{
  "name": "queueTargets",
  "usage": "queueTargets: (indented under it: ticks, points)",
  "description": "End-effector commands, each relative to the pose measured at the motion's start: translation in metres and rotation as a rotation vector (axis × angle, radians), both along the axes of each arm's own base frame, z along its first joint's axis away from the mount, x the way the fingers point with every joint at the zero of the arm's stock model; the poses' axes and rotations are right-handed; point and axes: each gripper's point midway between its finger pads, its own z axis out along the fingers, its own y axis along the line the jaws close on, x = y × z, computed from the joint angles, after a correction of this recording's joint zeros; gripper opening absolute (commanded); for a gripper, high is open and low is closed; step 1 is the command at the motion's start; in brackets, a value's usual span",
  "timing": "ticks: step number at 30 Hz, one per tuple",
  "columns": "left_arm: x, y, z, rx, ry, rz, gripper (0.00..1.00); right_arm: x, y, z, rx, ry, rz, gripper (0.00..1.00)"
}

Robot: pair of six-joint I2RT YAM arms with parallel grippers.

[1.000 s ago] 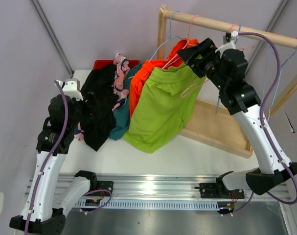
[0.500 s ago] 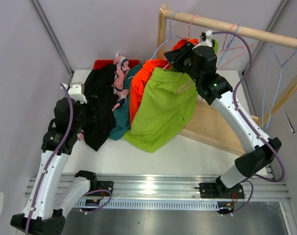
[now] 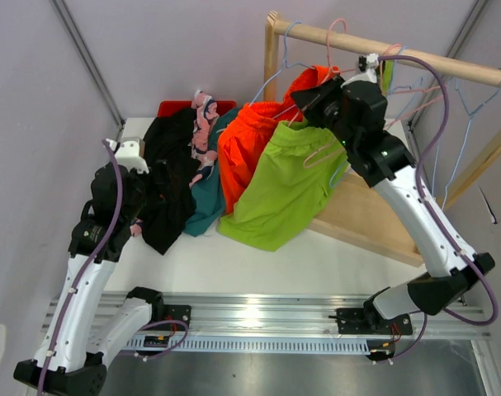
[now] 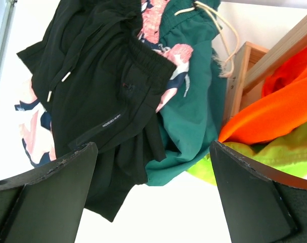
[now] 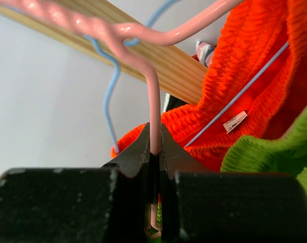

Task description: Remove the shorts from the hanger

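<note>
The lime green shorts (image 3: 279, 190) hang on a pink hanger (image 3: 320, 153) whose hook is over the wooden rail (image 3: 432, 54). My right gripper (image 3: 312, 95) is shut on one sloping arm of that pink hanger (image 5: 153, 101), fingertips (image 5: 143, 147) pinching the wire below the rail. Orange shorts (image 3: 246, 144) hang beside it on a blue hanger (image 5: 108, 111). Black shorts (image 3: 167, 186), pink patterned shorts (image 3: 203, 124) and dark teal shorts (image 3: 207, 202) lie heaped on the table at the left. My left gripper (image 4: 153, 192) is open above the black (image 4: 102, 91) and teal (image 4: 193, 116) shorts, holding nothing.
The wooden rack's base (image 3: 374, 214) and upright post (image 3: 271, 49) stand at the back right. Several empty wire hangers (image 3: 473, 99) hang further right on the rail. A red object (image 3: 177, 107) shows behind the heap.
My right gripper has shut on one arm of the pink hanger and drawn it slightly right, swinging the lime green shorts. The left arm has barely moved.
</note>
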Motion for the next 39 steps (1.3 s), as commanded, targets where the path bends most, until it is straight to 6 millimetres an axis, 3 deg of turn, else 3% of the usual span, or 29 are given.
queueTargets:
  ticks: [1, 5, 8, 11, 12, 14, 15, 20, 25, 32, 35, 36, 39]
  points:
    - [0.000, -0.020, 0.044, -0.031, -0.105, -0.081, 0.99, -0.046, -0.028, 0.081, 0.082, -0.196, -0.004, 0.03]
    - [-0.005, -0.058, 0.072, -0.041, -0.182, -0.239, 0.99, -0.065, -0.023, 0.103, 0.132, -0.225, 0.074, 0.00]
    - [-0.020, -0.103, 0.107, -0.098, -0.294, -0.464, 0.99, -0.079, -0.013, 0.114, 0.170, -0.235, 0.158, 0.00]
    - [-0.048, -0.148, 0.122, -0.182, -0.358, -0.733, 0.99, -0.093, -0.002, 0.124, 0.206, -0.254, 0.238, 0.00]
    - [-0.054, -0.158, 0.139, -0.210, -0.433, -0.792, 0.99, -0.097, 0.003, 0.125, 0.214, -0.258, 0.258, 0.00]
    - [-0.070, -0.176, 0.144, -0.268, -0.447, -0.898, 1.00, -0.102, 0.009, 0.126, 0.223, -0.257, 0.289, 0.00]
    - [-0.075, -0.181, 0.156, -0.293, -0.495, -0.931, 0.99, -0.105, 0.012, 0.128, 0.227, -0.261, 0.302, 0.00]
    - [-0.100, -0.209, 0.160, -0.388, -0.527, -1.094, 0.99, -0.107, 0.015, 0.127, 0.227, -0.257, 0.314, 0.00]
    - [-0.111, -0.237, 0.145, -0.430, -0.497, -1.201, 0.99, -0.107, 0.016, 0.126, 0.232, -0.260, 0.316, 0.00]
    - [-0.110, -0.267, 0.125, -0.450, -0.459, -1.231, 0.99, -0.107, 0.020, 0.120, 0.249, -0.246, 0.334, 0.00]
    - [-0.095, -0.278, 0.115, -0.437, -0.435, -1.185, 0.77, -0.114, 0.019, 0.123, 0.269, -0.248, 0.351, 0.00]
    - [-0.088, -0.281, 0.110, -0.437, -0.427, -1.163, 0.52, -0.117, 0.018, 0.124, 0.275, -0.252, 0.357, 0.00]
    - [-0.080, -0.287, 0.100, -0.443, -0.410, -1.115, 0.00, -0.122, 0.009, 0.128, 0.300, -0.265, 0.350, 0.00]
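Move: The green shorts hang about 30 cm to the left gripper's right, roughly level with it front to back and some 5 cm below. The orange shorts hang about 8 cm farther out and 7 cm farther left than them; the black shorts lie about 8 cm ahead, 2 left and 25 below the left gripper. From the right gripper, already holding the green shorts' pink hanger, they are about 10 cm back and 22 below; the rail is some 8 cm ahead and 8 above. Swing the open left gripper some 28 cm to the right and 9 cm back, rising over the way and sinking a little at the end, turning it clockwise by nearly 70 degrees towards the green shorts; then shut it on their cloth just below the waistband. Meanwhile keep the right gripper shut on the pink hanger, carry it back and up away from the rail, turn it slightly counter-clockwise, then hold it nearly still. ##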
